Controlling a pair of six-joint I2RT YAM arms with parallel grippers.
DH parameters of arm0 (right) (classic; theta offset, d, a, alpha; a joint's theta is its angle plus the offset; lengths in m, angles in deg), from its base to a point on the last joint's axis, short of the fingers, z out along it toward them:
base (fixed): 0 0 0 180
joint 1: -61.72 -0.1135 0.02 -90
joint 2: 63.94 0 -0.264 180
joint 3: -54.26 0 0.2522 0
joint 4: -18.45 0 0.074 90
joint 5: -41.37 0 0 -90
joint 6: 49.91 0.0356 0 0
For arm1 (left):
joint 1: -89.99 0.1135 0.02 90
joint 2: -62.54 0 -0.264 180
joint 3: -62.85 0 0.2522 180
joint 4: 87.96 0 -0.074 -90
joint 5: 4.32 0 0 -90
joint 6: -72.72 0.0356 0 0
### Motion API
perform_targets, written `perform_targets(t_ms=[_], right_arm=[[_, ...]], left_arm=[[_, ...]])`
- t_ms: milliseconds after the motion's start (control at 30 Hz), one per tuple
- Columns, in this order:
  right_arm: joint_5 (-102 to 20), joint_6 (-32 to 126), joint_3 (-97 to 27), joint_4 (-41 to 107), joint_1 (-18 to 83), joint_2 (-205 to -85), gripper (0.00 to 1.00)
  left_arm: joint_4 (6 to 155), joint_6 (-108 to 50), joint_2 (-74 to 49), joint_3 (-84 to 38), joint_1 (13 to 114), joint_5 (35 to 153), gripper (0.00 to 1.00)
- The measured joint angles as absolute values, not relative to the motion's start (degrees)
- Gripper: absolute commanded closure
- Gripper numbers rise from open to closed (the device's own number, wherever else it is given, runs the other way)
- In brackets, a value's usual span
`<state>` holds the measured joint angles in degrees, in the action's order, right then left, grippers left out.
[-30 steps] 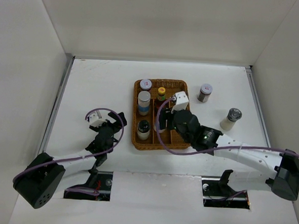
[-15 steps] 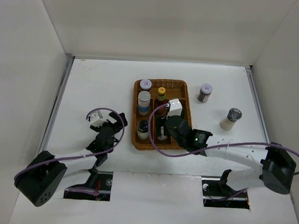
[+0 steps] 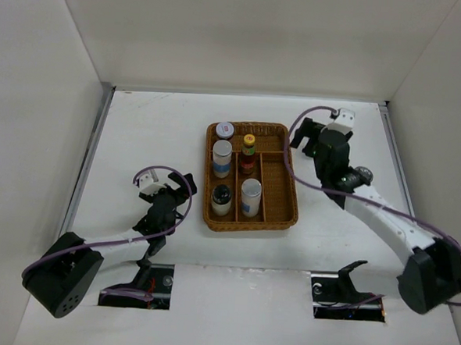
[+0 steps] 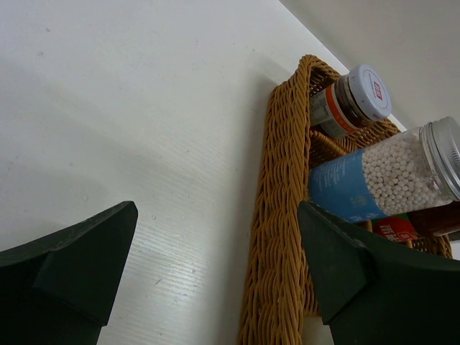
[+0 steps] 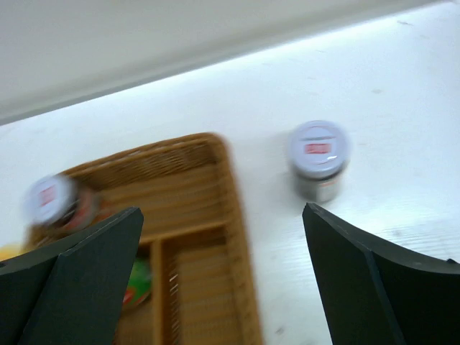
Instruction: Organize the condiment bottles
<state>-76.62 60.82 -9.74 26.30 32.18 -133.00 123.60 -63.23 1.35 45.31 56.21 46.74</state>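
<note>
The wicker tray (image 3: 251,227) holds a silver-lidded jar (image 3: 224,130), a blue-labelled white shaker (image 3: 222,158), a pale black-capped bottle (image 3: 222,199), a yellow-capped sauce bottle (image 3: 249,153) and a second white shaker (image 3: 250,196). My right gripper (image 3: 309,138) hovers open off the tray's far right corner, holding nothing. In its wrist view another silver-lidded jar (image 5: 318,158) stands on the table ahead of the open right gripper (image 5: 221,215). The grey-topped grinder (image 3: 362,177) shows beside that arm. My left gripper (image 3: 171,189) rests open left of the tray.
The left wrist view looks along the tray's woven side (image 4: 280,215) at the jar (image 4: 352,100) and the shaker (image 4: 388,172). The tray's right column (image 3: 278,183) has nothing in it. White walls close in the table on three sides.
My right gripper let go of the white shaker in the tray's middle column, opened wide, and swung up and right toward the loose jar. The left arm stayed still.
</note>
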Motion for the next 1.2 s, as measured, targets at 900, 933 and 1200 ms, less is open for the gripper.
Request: perform_targets(t_ms=[900,933,1200], right_arm=[[-68.7,60.4,-32.1,33.3,50.4,-170.8,0.25],[-68.7,60.2,-32.0,33.3,50.4,-170.8,0.33],[-71.2,59.6,-26.9,33.0,49.8,-166.4,0.52]], left_arm=[[123.9,-63.4,-0.1,45.1,56.2,46.8,0.04],[123.9,-63.4,-0.2,45.1,56.2,46.8,0.04],[124.2,-63.4,-0.5,45.1,56.2,47.0,0.04]])
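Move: The lilac-lidded jar stands about 12 cm ahead of the right hand and 8 cm to its right, its middle some 17 cm below. Of that hand, the silver-lidded bottle is roughly 24 cm right and 4 cm back, and the basket's middle about 14 cm left and 5 cm back, both well below. The lilac-lidded jar lies some 50 cm right and 23 cm ahead of the left hand, a little lower. The right hand's fingers close on the lilac-lidded jar and pinch it by the lid from either side. To get there, wide open, it swoops down about 14 cm while going some 13 cm forward and 8 cm right, tipping about 20 degrees further down and turning slightly clockwise; once closed, it draws back roughly 2 cm. ##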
